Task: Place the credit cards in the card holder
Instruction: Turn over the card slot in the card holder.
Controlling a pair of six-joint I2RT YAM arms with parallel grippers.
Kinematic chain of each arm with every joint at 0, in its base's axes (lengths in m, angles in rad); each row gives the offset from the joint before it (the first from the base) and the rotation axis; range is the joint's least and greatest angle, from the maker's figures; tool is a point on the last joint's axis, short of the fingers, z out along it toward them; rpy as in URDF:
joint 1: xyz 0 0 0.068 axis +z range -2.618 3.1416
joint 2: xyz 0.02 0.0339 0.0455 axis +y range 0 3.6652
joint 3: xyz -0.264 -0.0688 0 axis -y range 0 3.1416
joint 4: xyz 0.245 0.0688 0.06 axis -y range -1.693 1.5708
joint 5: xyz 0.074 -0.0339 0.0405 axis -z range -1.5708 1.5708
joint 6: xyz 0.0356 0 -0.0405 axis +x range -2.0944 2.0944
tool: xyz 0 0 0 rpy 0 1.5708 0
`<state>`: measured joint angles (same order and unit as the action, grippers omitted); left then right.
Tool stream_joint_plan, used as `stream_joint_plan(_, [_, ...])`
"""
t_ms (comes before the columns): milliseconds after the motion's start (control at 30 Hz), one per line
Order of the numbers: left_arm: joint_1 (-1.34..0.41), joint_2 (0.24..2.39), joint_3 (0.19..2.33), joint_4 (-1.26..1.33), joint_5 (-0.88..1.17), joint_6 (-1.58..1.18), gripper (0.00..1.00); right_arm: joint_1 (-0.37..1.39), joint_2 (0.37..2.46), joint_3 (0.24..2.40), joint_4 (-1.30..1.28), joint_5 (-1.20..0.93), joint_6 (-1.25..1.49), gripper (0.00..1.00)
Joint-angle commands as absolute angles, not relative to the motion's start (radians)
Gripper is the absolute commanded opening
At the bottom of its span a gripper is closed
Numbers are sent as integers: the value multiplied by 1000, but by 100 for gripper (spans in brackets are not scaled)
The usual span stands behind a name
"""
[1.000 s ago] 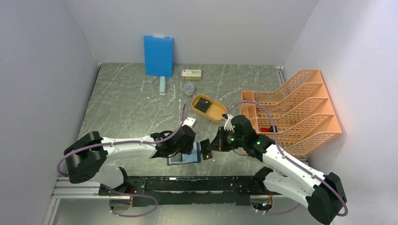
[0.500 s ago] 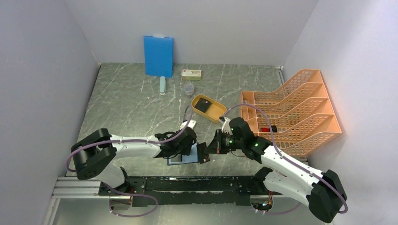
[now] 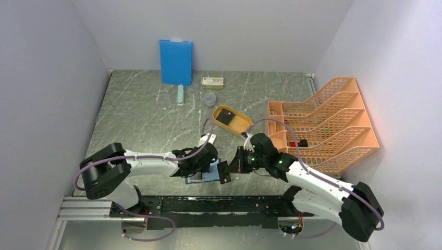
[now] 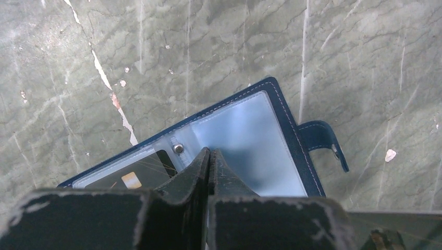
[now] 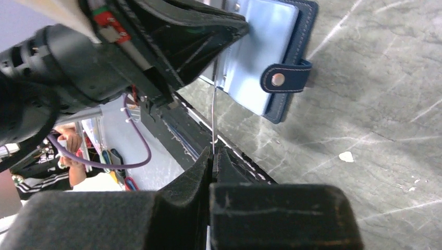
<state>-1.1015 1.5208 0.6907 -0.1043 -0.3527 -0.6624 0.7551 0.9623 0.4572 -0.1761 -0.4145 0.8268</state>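
The navy card holder (image 3: 204, 177) (image 4: 250, 125) lies open near the table's front edge, light blue sleeves up and clasp tab (image 4: 320, 138) to the right. A dark credit card (image 4: 133, 177) with a gold chip sits in its left sleeve. My left gripper (image 3: 211, 163) (image 4: 209, 152) is shut at the holder's middle, seemingly pinching a clear sleeve. My right gripper (image 3: 235, 165) (image 5: 212, 151) is shut on a dark credit card (image 3: 224, 172), seen edge-on (image 5: 213, 114) and reaching the holder (image 5: 260, 52). Another dark card (image 3: 224, 117) lies in the yellow tray (image 3: 243, 128).
An orange file rack (image 3: 323, 125) stands at the right. At the back are a blue board (image 3: 175, 62), a small box (image 3: 212, 82), a small cup (image 3: 209, 99) and a pale green stick (image 3: 180, 95). A black rail (image 3: 208, 205) runs along the near edge.
My left gripper's jaws have closed over the holder. My right gripper has carried its card leftward, up to the holder.
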Motion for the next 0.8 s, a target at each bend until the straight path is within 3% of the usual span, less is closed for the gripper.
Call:
stream_joint_plan(0, [-1105,1533,655,-115,-377,-671,5,767,1006,428,-144,-394,849,0])
stream_joint_plan(200, [-1105,1493,672,-131,-360,-674,6,765,1077,409,-131,-344,878,0])
stream_joint_plan(467, [-1117,1408,733,-150,-297,-651,37,766,1077,404,-137,-322,887,0])
stream_joint_plan(600, [-1159,1434,785,-188,-322,-637,45,766,1064,404,-156,-303,884,0])
stream_joint_plan(767, [-1186,1515,826,-245,-378,-648,49,766,1051,399,-167,-289,890,0])
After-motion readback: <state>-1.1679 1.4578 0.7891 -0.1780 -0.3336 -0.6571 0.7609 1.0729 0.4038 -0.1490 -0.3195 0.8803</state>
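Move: The left fingers, nearly shut, are down at the middle fold of the open card holder. The right-hand blue page's middle lies about 2 cm right and 3 cm back of them; the page holding a black card some 6 cm left and 4 cm back; the clasp tab roughly 7 cm right, 2 cm back. From the right hand, holding another black card, that blue page is about 7 cm left, 3 cm forward and 9 cm below. The left fingertips open to about half and lift off the holder beside its fold, rising some 4.5 cm and then also swinging about 3 cm right, towards the page's outer edge. Meanwhile the right hand keeps its pinch on the black card and sinks about 5 cm to beside the holder's right edge, tipping slightly, then stays there. ##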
